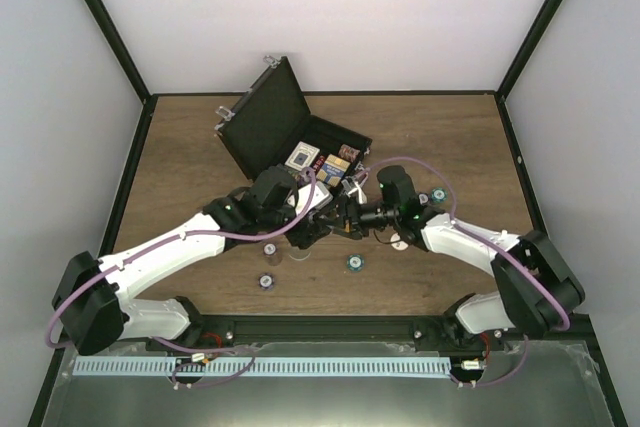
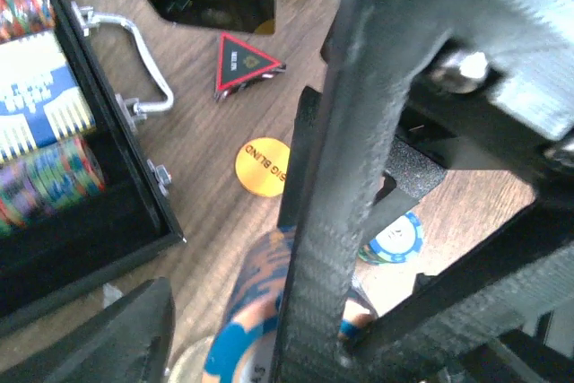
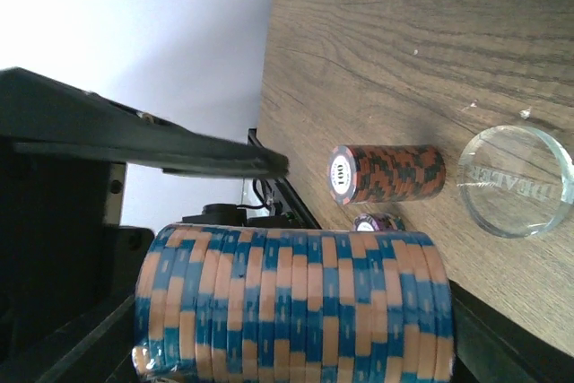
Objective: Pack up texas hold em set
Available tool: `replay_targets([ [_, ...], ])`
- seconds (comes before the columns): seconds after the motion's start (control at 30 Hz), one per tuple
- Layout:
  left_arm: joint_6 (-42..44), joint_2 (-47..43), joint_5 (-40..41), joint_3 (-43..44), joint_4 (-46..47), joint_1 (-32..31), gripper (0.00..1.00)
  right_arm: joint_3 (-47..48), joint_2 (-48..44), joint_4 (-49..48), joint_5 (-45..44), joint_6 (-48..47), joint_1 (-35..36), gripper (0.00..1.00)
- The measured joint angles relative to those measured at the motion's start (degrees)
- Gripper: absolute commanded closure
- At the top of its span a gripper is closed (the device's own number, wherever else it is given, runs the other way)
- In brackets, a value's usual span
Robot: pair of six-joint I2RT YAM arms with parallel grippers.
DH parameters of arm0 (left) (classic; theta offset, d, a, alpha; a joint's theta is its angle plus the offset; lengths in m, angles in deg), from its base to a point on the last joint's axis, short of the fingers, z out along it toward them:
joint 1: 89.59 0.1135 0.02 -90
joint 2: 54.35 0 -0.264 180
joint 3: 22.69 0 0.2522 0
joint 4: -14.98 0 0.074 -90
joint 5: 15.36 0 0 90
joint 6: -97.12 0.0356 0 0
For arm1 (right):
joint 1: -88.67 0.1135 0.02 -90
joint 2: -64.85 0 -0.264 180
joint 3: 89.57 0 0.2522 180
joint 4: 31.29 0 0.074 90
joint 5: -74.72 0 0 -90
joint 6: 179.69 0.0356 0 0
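The black case (image 1: 265, 127) lies open at the back, with card decks (image 1: 302, 158) and chips in its tray (image 2: 54, 177). A long stack of blue-and-orange chips (image 3: 296, 307) hangs well above the table where both arms meet. My right gripper (image 3: 296, 311) is shut on the stack's two ends. My left gripper (image 2: 296, 347) is open around the same stack (image 2: 256, 302), and bare wood shows between its near finger (image 2: 126, 338) and the chips. The right gripper's finger crosses the left wrist view and hides much of the stack.
On the wood lie a triangular marker (image 2: 244, 65), an orange Big Blind button (image 2: 262, 166) and a blue-white chip (image 2: 395, 238). A brown-and-black 100 stack (image 3: 386, 174) stands upright beside a clear round button (image 3: 516, 181). Loose chips (image 1: 353, 262) (image 1: 267, 282) sit nearer the bases.
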Motion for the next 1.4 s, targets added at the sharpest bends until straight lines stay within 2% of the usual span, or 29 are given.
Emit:
replay_targets([
  [0.07, 0.09, -0.02, 1.03, 0.07, 1.14, -0.2, 0.07, 0.0, -0.48, 0.96, -1.2, 0.0, 0.42, 0.4],
  [0.17, 0.04, -0.76, 4.13, 0.13, 1.95, -0.39, 0.0, 0.07, -1.29, 2.99, -4.74, -0.11, 0.74, 0.41],
  [0.33, 0.13, -9.6, 17.46, -2.56, 4.46, -0.39, 0.0, 1.29, -1.53, 6.36, -13.2, 0.02, 0.76, 0.41],
  [0.47, -0.9, -16.48, 28.83, -3.87, 8.39, 3.8, 0.0, 3.3, -0.44, 10.4, -19.58, 0.02, 0.79, 0.41],
  [0.6, -3.08, -16.22, 35.06, -3.85, 9.46, 9.57, 0.0, 7.98, 4.04, 13.68, -24.5, 0.02, 0.79, 0.41],
  [0.7, -4.11, -14.97, 38.4, -3.85, 9.07, 10.99, 0.0, 10.23, 7.1, 14.32, -26.82, 0.11, 0.94, 0.41],
  [0.93, -4.72, -14.88, 40.7, -3.85, 8.76, 11.04, 0.0, 15.13, 14.36, 16.09, -29.4, 0.39, 2.08, 0.41],
  [1.23, -5.07, -14.91, 39.78, -3.85, 8.61, 11.04, 0.0, 22.56, 21.59, 16.24, -30.42, 1.27, 5.09, 0.41],
  [1.4, -5.2, -14.91, 38.77, -3.85, 8.57, 11.04, 0.0, 23.47, 22.88, 17.03, -32.2, 1.33, 6.08, 0.39],
])
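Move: The blue-and-orange chip stack is at the right hand's fingers, pinched by its ends, and between the left hand's fingers too. The empty front slot of the case lies about 12 cm ahead, 7 cm to the left and 14 cm below the right hand, with the mixed chip row some 3 cm beyond the slot. From the right hand, the glass disc is 3 cm back and 7 cm left, and the big blind button 2 cm ahead and 6 cm right, both about 16 cm down. Keeping its pinch on both ends of the chip stack, the right hand carries the stack about 10 cm forward and 8 cm down towards the case's front slot, edging left late on, its fingers tipping down and swinging some 20 degrees clockwise. The left fingers, already loosening, spread fully off the stack; that hand backs off left, forward and up, turning counter-clockwise and levelling, then waits by the case. ##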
